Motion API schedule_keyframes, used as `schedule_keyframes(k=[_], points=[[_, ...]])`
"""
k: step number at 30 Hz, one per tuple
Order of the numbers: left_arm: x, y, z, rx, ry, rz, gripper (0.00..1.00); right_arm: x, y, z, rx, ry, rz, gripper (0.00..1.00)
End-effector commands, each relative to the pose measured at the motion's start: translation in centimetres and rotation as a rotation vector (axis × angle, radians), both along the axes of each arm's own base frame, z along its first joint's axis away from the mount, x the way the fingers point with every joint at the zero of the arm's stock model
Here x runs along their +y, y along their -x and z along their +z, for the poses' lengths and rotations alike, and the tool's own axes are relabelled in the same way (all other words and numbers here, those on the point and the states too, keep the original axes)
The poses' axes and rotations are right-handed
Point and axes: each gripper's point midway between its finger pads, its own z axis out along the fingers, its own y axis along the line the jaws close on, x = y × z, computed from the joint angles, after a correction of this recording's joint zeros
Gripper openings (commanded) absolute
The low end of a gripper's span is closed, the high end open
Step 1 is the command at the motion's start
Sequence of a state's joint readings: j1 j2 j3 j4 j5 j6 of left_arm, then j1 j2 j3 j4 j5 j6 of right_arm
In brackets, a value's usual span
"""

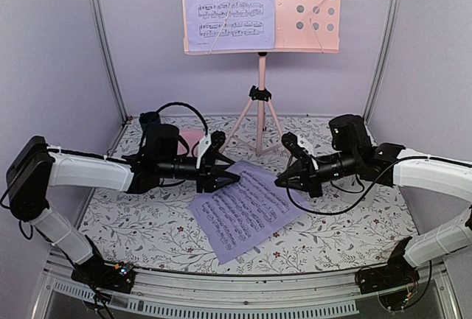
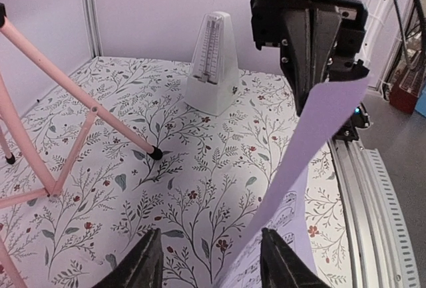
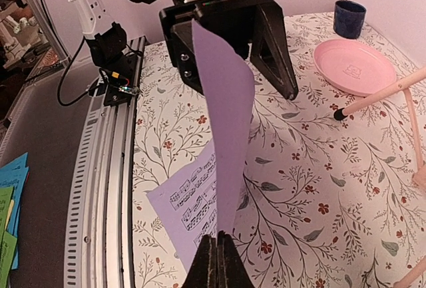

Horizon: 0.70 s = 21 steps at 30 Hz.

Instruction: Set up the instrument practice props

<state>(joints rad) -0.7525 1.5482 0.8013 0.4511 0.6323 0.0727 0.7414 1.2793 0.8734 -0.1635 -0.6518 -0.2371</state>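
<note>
The pink music stand (image 1: 310, 9) rises at the back on its tripod (image 1: 259, 113), with one sheet music page (image 1: 228, 6) on the left half of its desk. A second lavender page (image 1: 243, 216) lies mid-table, its far edge lifted. My right gripper (image 3: 218, 258) is shut on that page (image 3: 226, 122), which stands up on edge toward my left gripper (image 3: 229, 35). The left gripper (image 2: 213, 265) is open, and the page's edge (image 2: 313, 135) passes between its fingers near the right one. The white metronome (image 2: 213, 65) stands upright beyond it.
A round pink plate (image 3: 353, 65) and a dark blue cup (image 3: 349, 18) sit at the back left of the floral mat. A tripod leg (image 2: 100, 112) slants across the mat by the left gripper. A metal rail (image 3: 106, 188) borders the near edge.
</note>
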Motion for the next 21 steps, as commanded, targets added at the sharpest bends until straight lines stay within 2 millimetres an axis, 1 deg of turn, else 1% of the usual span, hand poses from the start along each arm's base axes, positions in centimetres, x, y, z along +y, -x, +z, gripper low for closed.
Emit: schedule_keyframes(k=[1, 2, 4, 7, 8, 9, 10, 11, 13, 16, 18, 20, 21], points=[[-0.4, 0.0, 0.7, -0.062, 0.035, -0.036, 0.48, 0.2, 1.1, 2.4, -0.054, -0.039, 0.064, 0.0], [-0.6, 0.2, 0.9, -0.066, 0.044, -0.048, 0.45, 0.2, 1.1, 2.5, -0.055, -0.039, 0.066, 0.0], [-0.8, 0.5, 1.4, -0.07, 0.058, -0.073, 0.36, 0.2, 1.0, 2.8, -0.061, -0.037, 0.063, 0.0], [-0.7, 1.2, 1.8, -0.078, 0.071, -0.092, 0.19, 0.3, 0.7, 2.9, -0.075, -0.041, 0.054, 0.0], [-0.6, 1.3, 1.9, -0.078, 0.074, -0.091, 0.12, 0.4, 0.5, 3.1, -0.079, -0.047, 0.05, 0.0], [-0.4, 1.5, 2.1, -0.079, 0.078, -0.091, 0.07, 0.5, 0.3, 3.4, -0.088, -0.054, 0.045, 0.05], [-0.2, 1.7, 2.5, -0.085, 0.089, -0.09, 0.02, 0.7, 0.0, 3.8, -0.094, -0.068, 0.035, 0.14], [0.0, 2.0, 2.8, -0.088, 0.1, -0.088, 0.0, 0.8, -0.2, 4.2, -0.095, -0.08, 0.028, 0.22], [0.6, 2.3, 3.6, -0.097, 0.134, -0.079, 0.0, 0.8, -1.3, 5.7, -0.101, -0.138, -0.004, 0.4], [1.3, 2.7, 4.0, -0.106, 0.149, -0.065, 0.0, 0.2, -3.7, 7.8, -0.114, -0.229, -0.068, 0.55], [1.5, 2.9, 4.2, -0.11, 0.15, -0.057, 0.0, -0.3, -5.6, 9.0, -0.116, -0.277, -0.125, 0.59], [1.8, 2.9, 4.1, -0.114, 0.149, -0.046, 0.0, -0.6, -7.6, 10.4, -0.135, -0.324, -0.181, 0.59], [1.9, 2.9, 4.1, -0.116, 0.149, -0.044, 0.0, -0.6, -8.6, 10.6, -0.142, -0.336, -0.194, 0.6]])
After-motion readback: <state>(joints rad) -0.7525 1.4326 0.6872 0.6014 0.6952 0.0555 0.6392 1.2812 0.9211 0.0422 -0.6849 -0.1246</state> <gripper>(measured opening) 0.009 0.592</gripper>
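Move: The sheet of music already runs between the left hand's open fingers; its middle lies about 2 cm back, 3 cm right and 9 cm below that hand. From the right hand, shut on the sheet's edge, the middle is about 2 cm back, 9 cm left and 10 cm down. The stand's right foot is some 17 cm ahead of this hand and 7 cm right, the metronome 10 cm ahead and 26 cm right, both well below. The left fingers close and pinch the sheet near its far-left corner while the right still holds its edge, creeping up slightly. The right fingers then open and let go, and that hand goes up about 6 cm and forward about 5, away from the sheet, its tips tilting up. Once shut, the left hand draws the paper back and up, roughly 3 cm each way. ##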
